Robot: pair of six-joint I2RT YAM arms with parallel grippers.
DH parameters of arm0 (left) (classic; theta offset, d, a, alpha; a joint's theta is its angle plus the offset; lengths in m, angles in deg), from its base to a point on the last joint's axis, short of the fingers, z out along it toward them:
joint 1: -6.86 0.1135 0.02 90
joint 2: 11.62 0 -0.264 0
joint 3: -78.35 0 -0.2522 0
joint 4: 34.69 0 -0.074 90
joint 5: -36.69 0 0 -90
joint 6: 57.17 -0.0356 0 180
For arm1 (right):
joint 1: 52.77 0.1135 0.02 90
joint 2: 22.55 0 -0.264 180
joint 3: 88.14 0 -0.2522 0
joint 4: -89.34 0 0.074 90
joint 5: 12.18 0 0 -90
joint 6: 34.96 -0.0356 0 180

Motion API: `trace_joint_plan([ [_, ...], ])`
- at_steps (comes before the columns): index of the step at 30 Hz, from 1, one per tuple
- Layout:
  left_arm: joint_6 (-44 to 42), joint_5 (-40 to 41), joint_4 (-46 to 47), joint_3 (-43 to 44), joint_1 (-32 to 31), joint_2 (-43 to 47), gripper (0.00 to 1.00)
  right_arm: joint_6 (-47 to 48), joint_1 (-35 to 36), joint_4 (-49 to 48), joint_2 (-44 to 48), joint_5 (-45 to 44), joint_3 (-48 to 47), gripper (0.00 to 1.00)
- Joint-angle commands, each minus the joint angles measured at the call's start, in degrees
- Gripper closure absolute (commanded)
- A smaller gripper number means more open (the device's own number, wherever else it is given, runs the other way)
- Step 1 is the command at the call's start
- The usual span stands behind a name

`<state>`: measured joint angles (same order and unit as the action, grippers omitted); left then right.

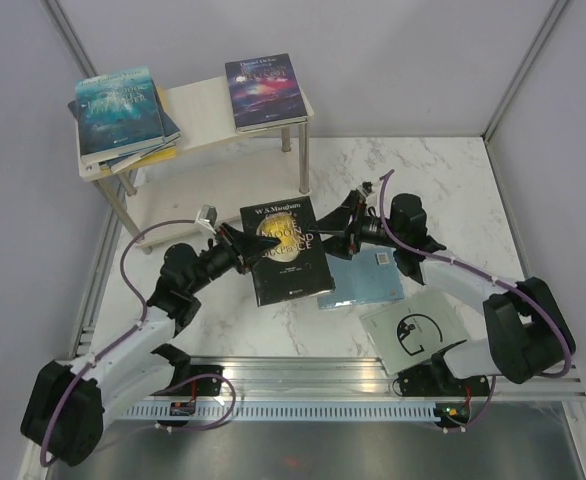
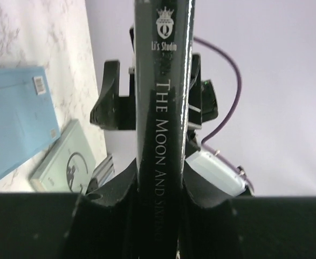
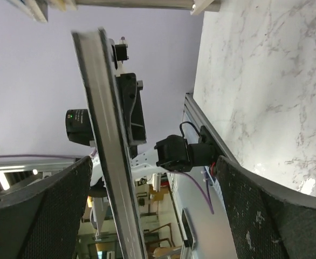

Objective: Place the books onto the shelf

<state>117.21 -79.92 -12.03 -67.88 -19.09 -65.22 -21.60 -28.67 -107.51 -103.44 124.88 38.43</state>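
A black book with a gold disc is held up above the table's middle. My left gripper is shut on its spine, which runs between the fingers in the left wrist view. My right gripper stands open at the book's opposite edge. In the right wrist view the page edge passes between the spread fingers, nearer the left one, with no grip on it. The shelf stands at the back left. It bears a stack with the teal ocean book on top and the purple galaxy book.
A light blue book lies flat on the marble table under the held book. A pale grey book with a black "G" lies near the right arm's base. Grey walls close in the back and sides.
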Motion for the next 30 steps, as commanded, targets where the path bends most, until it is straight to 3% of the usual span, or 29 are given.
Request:
trace_joint_plan([
  [1,-1.15,9.28,-5.92,4.68,0.73,7.18,0.98,1.93,0.95,4.66,5.02,1.01,-1.91,0.02],
  [11,-1.85,15.09,-11.28,7.15,1.52,11.15,0.98,-0.96,4.2,6.62,14.87,-1.45,2.13,0.03],
  [12,-1.85,16.05,-11.72,7.41,1.52,11.24,0.98,-1.14,4.46,6.7,15.22,-1.71,1.87,0.15],
  [15,-1.94,17.12,-12.34,7.94,1.43,11.33,0.98,-1.49,5.61,7.32,15.93,-2.59,0.73,0.27],
  [18,-2.03,17.82,-12.43,8.46,1.43,10.89,0.98,-2.9,8.15,5.48,14.62,-2.51,-0.77,0.35],
  [22,-1.85,18.87,-12.52,8.82,1.43,10.71,0.98,-2.37,10.79,6.0,12.86,-3.65,-2.7,0.37],
  [25,-2.11,19.23,-12.96,8.99,1.43,10.98,0.98,-2.72,11.5,5.83,12.77,-4.61,-3.4,0.48],
  [28,-2.38,19.14,-14.27,8.64,1.43,11.59,0.98,-2.64,11.59,6.26,12.68,-5.23,-4.89,0.63],
  [30,-2.03,18.71,-14.71,7.94,1.43,11.86,0.98,-1.85,11.59,7.83,12.5,-5.58,-6.91,0.79],
])
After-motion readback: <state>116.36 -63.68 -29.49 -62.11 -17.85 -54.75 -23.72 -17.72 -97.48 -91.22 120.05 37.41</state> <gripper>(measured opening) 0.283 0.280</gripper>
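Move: My left hand still holds The Moon and Sixpence by its spine. The bare stretch of the shelf's top board lies some 25 cm ahead of that hand, 15 cm left and 11 cm up; the purple book on it is about 30 cm straight ahead and 12 cm up. From my open right hand the held book's middle is about 8 cm left, 3 cm back and level; the light-blue book lies about 10 cm right, level with it fore and aft, 21 cm below. I draw my open right hand back about 7 cm and up some 5 cm along the page edge of the held book, then ease it left and close its fingers to pinch the book by its near right corner. My left hand keeps its hold on the spine, carrying the book a few centimetres left, up and forward while swinging it nearly 20 degrees counter-clockwise. ##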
